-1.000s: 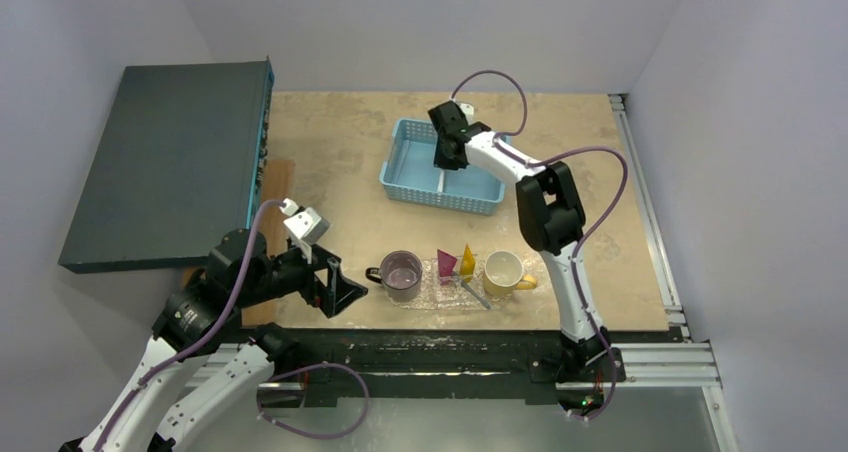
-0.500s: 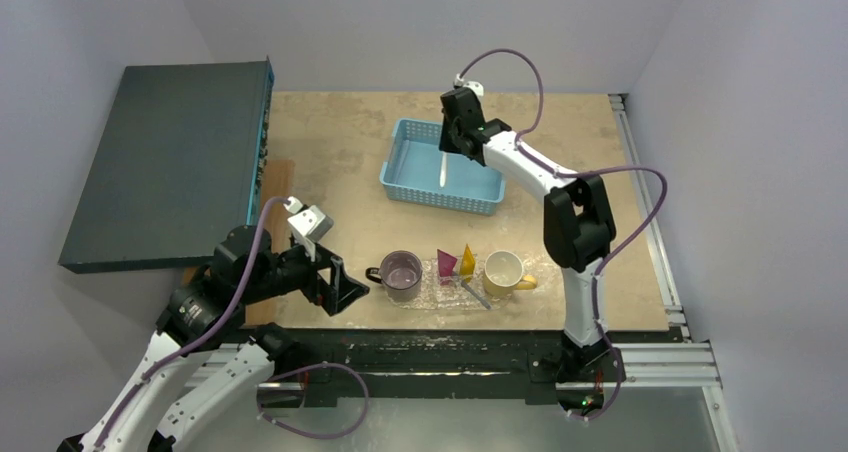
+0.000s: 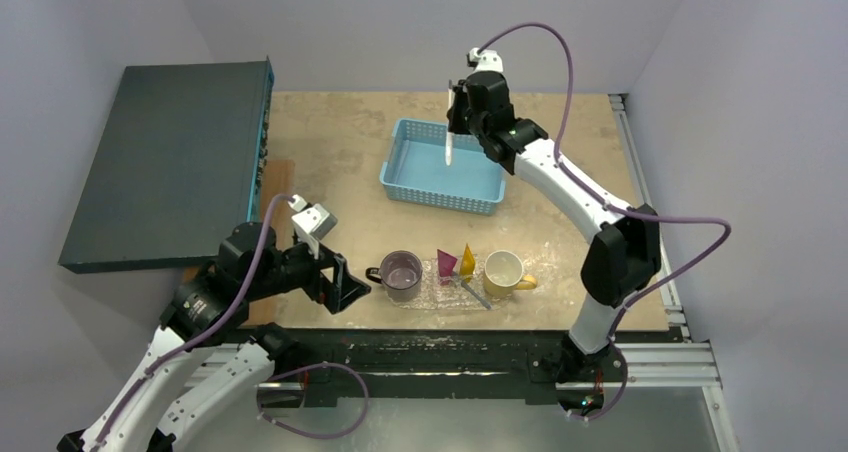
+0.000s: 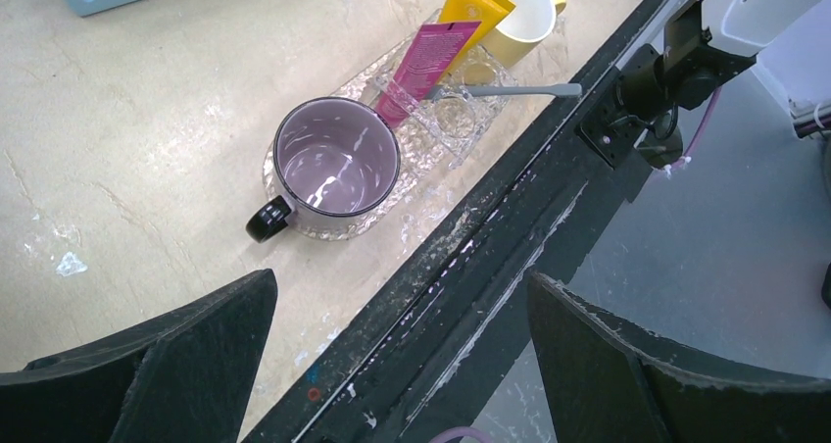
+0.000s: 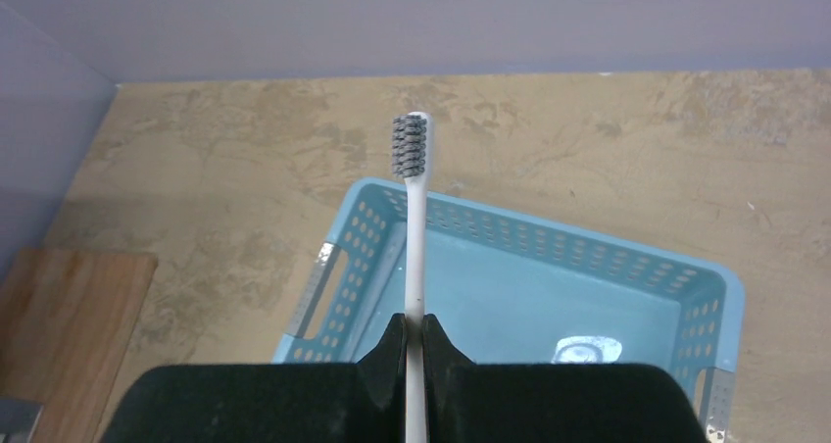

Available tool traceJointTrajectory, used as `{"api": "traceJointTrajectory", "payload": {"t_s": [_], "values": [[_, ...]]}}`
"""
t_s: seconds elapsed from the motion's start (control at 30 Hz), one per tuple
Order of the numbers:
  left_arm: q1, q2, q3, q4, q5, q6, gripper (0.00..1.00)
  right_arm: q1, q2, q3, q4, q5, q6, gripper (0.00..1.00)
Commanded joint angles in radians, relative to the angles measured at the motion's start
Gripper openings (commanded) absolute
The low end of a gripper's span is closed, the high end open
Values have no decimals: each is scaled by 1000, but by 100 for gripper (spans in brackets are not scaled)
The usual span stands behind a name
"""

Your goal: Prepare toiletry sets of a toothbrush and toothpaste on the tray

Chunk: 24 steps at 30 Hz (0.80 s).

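My right gripper (image 3: 455, 112) is shut on a thin white toothbrush (image 3: 449, 137) and holds it above the far edge of the light-blue basket (image 3: 440, 187). In the right wrist view the fingers (image 5: 414, 330) pinch its handle (image 5: 415, 237), bristles pointing away. The clear crinkled tray (image 3: 440, 298) lies near the front edge. It holds a magenta tube (image 3: 446, 264), a yellow-orange tube (image 3: 467, 260) and a second toothbrush (image 3: 475, 294), which points toward the table's front edge (image 4: 505, 90). My left gripper (image 3: 355, 290) is open and empty, left of the tray, over the table's front part (image 4: 402, 365).
A purple mug (image 3: 402, 274) and a yellow mug (image 3: 503, 271) stand on the tray's ends. The basket (image 5: 549, 242) is empty. A dark slab (image 3: 170, 162) and a wooden board (image 3: 275, 187) lie at the left.
My right gripper has risen out of the basket with the toothbrush. My left gripper has hardly moved.
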State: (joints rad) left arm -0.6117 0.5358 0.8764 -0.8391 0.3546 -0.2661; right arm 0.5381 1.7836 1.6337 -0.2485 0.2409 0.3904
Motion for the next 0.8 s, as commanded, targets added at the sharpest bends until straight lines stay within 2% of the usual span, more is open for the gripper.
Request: {"api": "traceJointTrajectory", "payload": {"t_s": [0.0,0.53,0.77], "values": [[-1,17,7,26,5,6,99,34,-103,-29,36,-76,-74,0],[-1,135,96,130,116,-100,98,92,-474,-318,28,-422,-153,0],[-1,172,172,140,104,-145,98,125,-619,-439,0,-550,-195,0]]}}
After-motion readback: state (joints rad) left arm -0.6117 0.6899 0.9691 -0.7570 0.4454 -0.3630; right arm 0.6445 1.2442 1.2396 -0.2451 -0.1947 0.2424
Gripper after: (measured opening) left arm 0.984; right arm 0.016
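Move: The right hand, already holding the white toothbrush, is to bring it to the open left gripper, roughly 36 cm back and 19 cm to its left at about its own height; the blue basket is some 21 cm below, about 2 cm ahead. The purple mug stands about 27 cm back, 10 cm left; the clear holder with the toothpastes about 28 cm back, 4 cm right. From the left hand the toothbrush is roughly 36 cm ahead and 19 cm right. The right hand keeps its shut grip on the white toothbrush and draws it back about 18 cm from over the basket towards the left gripper, rising some 6 cm, mostly early on, and drifting slightly left while turning some 30 degrees counter-clockwise. The left hand, fingers still wide open and empty, dips a little, then eases to the right over the purple mug's handle side and rises, ending about 3 cm right and 3 cm higher, towards the oncoming brush. ##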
